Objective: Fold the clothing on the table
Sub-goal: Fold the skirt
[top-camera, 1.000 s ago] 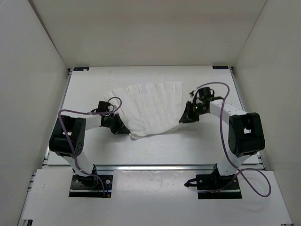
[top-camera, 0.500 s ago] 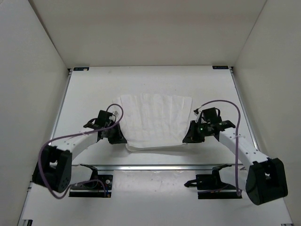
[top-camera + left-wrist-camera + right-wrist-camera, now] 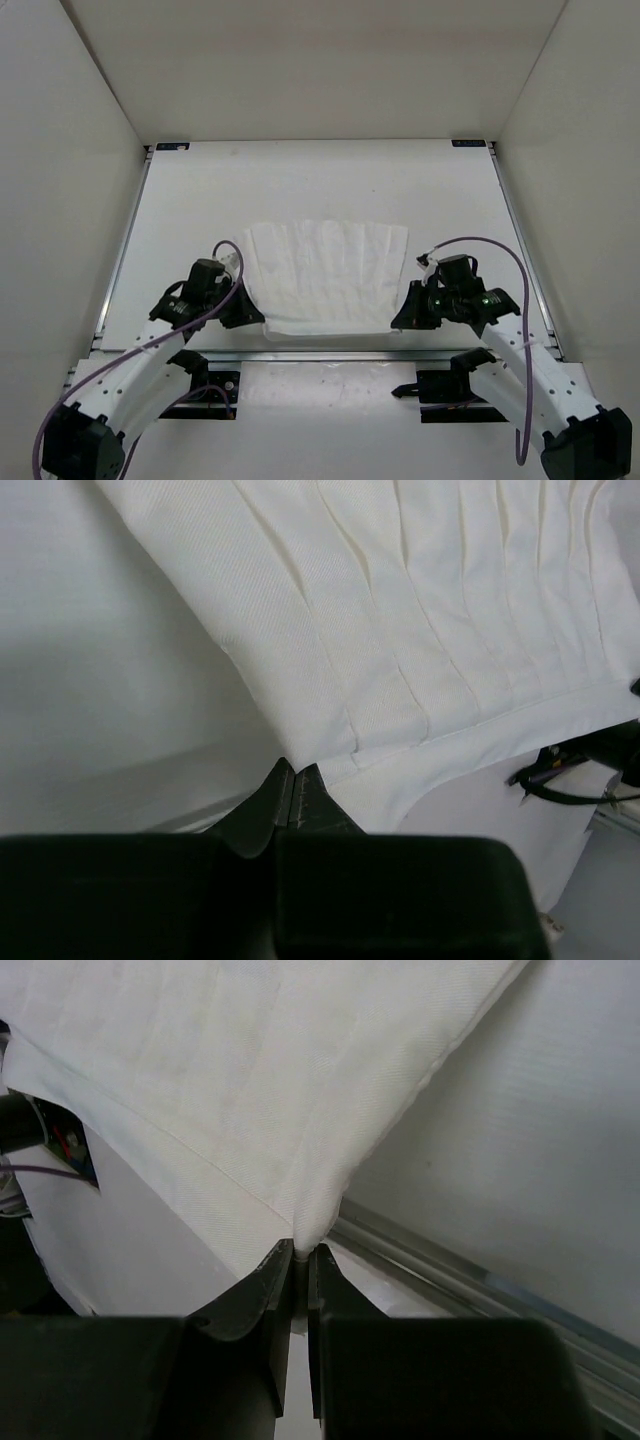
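Note:
The clothing [image 3: 325, 272], white with parallel pleats, lies spread on the table [image 3: 200, 190], its near hem close to the front rail. My left gripper [image 3: 252, 318] is shut at the clothing's near left corner. In the left wrist view the black jaws [image 3: 292, 777] are pressed together with the clothing's [image 3: 400, 630] corner at their tips. My right gripper [image 3: 400, 320] is shut on the near right corner. The right wrist view shows a fold of the clothing [image 3: 220, 1080] pinched between the right gripper's [image 3: 301, 1255] jaws.
White walls stand on three sides of the table. A metal rail [image 3: 330, 354] runs along the near edge, just under both grippers, and shows in the right wrist view [image 3: 450, 1260]. Both arm bases [image 3: 195, 392] [image 3: 465, 388] sit below it. Purple cables loop off both arms.
Both arms have drawn back toward the near rail, dragging the clothing with them. The clothing now lies flatter and squarer, with its hem nearer the front edge.

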Tool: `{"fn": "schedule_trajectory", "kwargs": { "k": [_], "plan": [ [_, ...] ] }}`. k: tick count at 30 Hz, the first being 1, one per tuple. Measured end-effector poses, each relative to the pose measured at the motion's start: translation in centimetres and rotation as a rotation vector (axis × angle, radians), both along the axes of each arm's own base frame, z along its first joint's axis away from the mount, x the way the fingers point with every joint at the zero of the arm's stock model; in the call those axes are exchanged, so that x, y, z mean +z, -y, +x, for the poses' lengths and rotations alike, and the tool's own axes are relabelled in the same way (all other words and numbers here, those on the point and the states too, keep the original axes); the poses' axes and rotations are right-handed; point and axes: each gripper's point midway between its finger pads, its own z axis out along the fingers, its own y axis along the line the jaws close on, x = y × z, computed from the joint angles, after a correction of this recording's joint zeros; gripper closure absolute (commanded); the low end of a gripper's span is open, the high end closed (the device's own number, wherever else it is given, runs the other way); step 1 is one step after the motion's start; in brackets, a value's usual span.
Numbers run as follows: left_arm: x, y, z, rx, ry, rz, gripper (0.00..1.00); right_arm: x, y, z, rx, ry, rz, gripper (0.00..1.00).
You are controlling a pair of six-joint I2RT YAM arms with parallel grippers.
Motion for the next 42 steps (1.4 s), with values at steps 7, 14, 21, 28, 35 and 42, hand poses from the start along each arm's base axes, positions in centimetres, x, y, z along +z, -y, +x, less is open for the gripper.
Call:
{"fn": "schedule_trajectory", "kwargs": {
  "k": [7,14,21,28,35,42],
  "plan": [
    [-0.2,-0.3,-3.4,0.001,-0.049,-0.053,1.00,1.1,-0.1,-3.2,0.015,-0.013,0.060,1.00],
    [6.4,0.6,1.1,0.016,0.020,-0.076,1.00,7.4,0.5,0.8,-0.033,0.074,0.078,1.00],
    [8.8,1.2,8.6,0.064,0.065,-0.116,1.00,8.9,1.3,7.4,-0.063,0.104,0.078,1.00],
    [6.1,0.9,14.0,0.131,0.028,-0.127,1.00,8.2,0.7,14.4,-0.048,0.093,0.064,1.00],
    [5.6,0.9,15.9,0.138,0.031,-0.133,1.00,7.7,0.8,16.4,-0.045,0.116,0.048,1.00],
    [9.6,1.6,13.5,0.081,0.120,-0.153,1.00,10.7,1.6,12.9,-0.056,0.216,0.020,1.00]
  ]
}}
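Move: Out ahead of both grippers lies the skirt, its two near corners already pinched and its near edge stretched between them. From the left hand the skirt's far hem centres about 21 cm ahead, 13 to the right and 6 below; the skirt's middle is 9 ahead, 13 right. For the right hand the hem is some 22 cm ahead, 14 to the left and 8 below, the middle 11 ahead, 14 left. The table rail runs roughly 8 cm straight behind each. Swinging the pinched near edge together, both arms first ease back about 3 cm, then sweep up and some 19 cm forward over the table towards the far hem, dipping a little on the way, the left more. At the far end they turn, rising again while drawing back a couple of centimetres. Fingers stay shut on the corners; the wrists tilt only about 10 degrees. ##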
